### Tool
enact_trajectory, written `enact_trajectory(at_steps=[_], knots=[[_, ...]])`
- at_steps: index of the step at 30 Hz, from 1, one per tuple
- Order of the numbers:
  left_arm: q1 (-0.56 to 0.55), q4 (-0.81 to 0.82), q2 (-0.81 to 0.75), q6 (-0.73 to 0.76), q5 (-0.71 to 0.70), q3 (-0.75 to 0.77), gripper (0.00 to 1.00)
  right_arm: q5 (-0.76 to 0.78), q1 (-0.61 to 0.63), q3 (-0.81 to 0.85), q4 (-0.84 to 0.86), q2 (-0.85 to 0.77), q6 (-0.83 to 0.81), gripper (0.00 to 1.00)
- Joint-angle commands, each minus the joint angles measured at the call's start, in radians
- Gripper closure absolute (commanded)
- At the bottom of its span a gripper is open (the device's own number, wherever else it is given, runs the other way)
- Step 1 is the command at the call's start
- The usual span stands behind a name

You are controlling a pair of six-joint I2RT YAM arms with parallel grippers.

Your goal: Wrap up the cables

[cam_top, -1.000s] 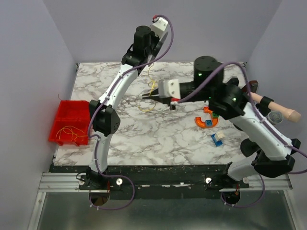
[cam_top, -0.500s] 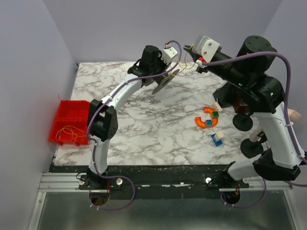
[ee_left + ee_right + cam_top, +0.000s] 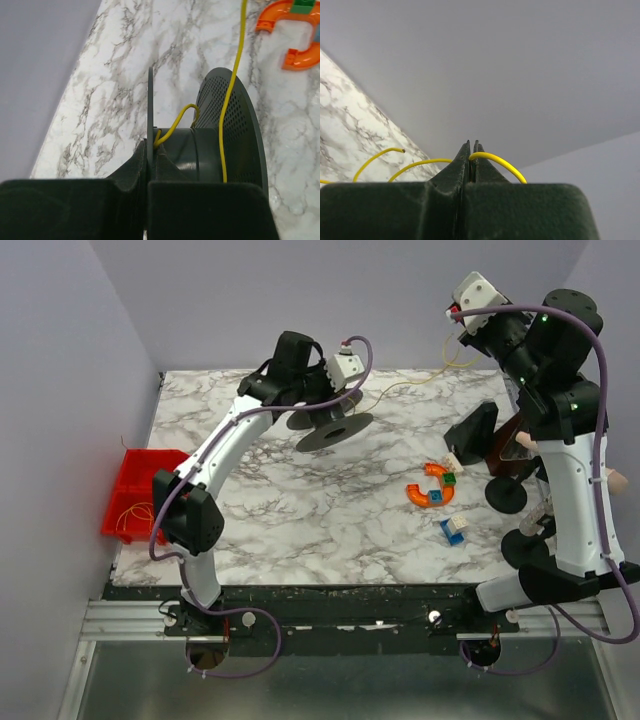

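Note:
The cable is a thin yellow wire (image 3: 405, 386) that runs from a black spool (image 3: 338, 428) up to my right gripper (image 3: 452, 318). My left gripper (image 3: 305, 402) is shut on the spool and holds it above the far middle of the table. In the left wrist view the gripper (image 3: 148, 165) clamps the spool's thin flange (image 3: 150, 110), and the wire (image 3: 231, 95) crosses the hub (image 3: 200, 155) with one small loop. In the right wrist view my gripper (image 3: 474, 150) is shut on the wire (image 3: 500, 162), high near the back wall.
A red bin (image 3: 150, 475) with more loose yellow wire stands at the table's left edge. An orange curved track piece (image 3: 432, 492) and a blue-and-white block (image 3: 455, 528) lie right of the middle. Black stands (image 3: 505, 495) are at the right edge.
My right gripper has risen and swung back and right, drawing the wire out. My left gripper has come lower and forward with the spool and turned it flatter.

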Motion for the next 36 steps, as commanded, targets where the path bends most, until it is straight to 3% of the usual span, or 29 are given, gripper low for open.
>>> enact_trajectory(at_steps=[1,7,10,14,19,20,23,27,32,36], knots=[[0.038,-0.224,-0.088,0.088,0.222,0.119,1.0,0.018,-0.083,-0.04,0.039,0.017,-0.024,0.99],[0.166,-0.57,-0.025,0.054,0.428,0.519,1.0,-0.054,-0.19,-0.173,0.06,-0.004,0.002,0.99],[0.236,-0.538,-0.063,-0.087,0.503,0.562,1.0,-0.075,-0.213,-0.231,0.073,-0.001,0.007,0.99],[0.326,-0.239,-0.195,-0.427,0.563,0.455,1.0,-0.185,-0.218,-0.268,0.097,0.031,0.05,0.99],[0.522,0.371,-0.272,-1.069,0.661,0.383,1.0,-0.391,-0.201,-0.299,0.157,0.086,0.166,0.99],[0.539,0.457,-0.276,-1.133,0.68,0.392,1.0,-0.399,-0.189,-0.301,0.174,0.098,0.183,0.99],[0.549,0.441,-0.31,-1.113,0.666,0.444,1.0,-0.407,-0.157,-0.278,0.203,0.155,0.225,0.99],[0.564,0.545,-0.318,-1.233,0.626,0.487,1.0,-0.433,-0.106,-0.29,0.238,0.232,0.263,0.99],[0.592,0.444,-0.275,-1.181,0.511,0.642,1.0,-0.373,0.023,-0.376,0.264,0.305,0.301,0.99],[0.598,0.407,-0.25,-1.175,0.403,0.67,1.0,-0.37,0.144,-0.53,0.466,0.305,0.451,0.99]])
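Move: My left hand already holds the spool, its middle roughly 2 cm back, 4 cm right and 3 cm below the pinch. It works against the yellow cable gripped in my right hand, some 20 cm right, 4 cm back and 27 cm higher. From my right hand the spool lies about 2 cm ahead, 24 cm left and 30 cm down; the orange track is about 7 cm back, 6 cm right and 53 cm below. I swing the hands past each other in height to lay the cable round the hub: my left hand keeps its pinch on the spool's flange and carries it up about 40 cm, left and back about 16 cm each, rolling until its fingers aim slightly upward. My right hand, still gripping the cable, sinks about 24 cm and edges forward, swinging first right, then left, fingers tipping down. ##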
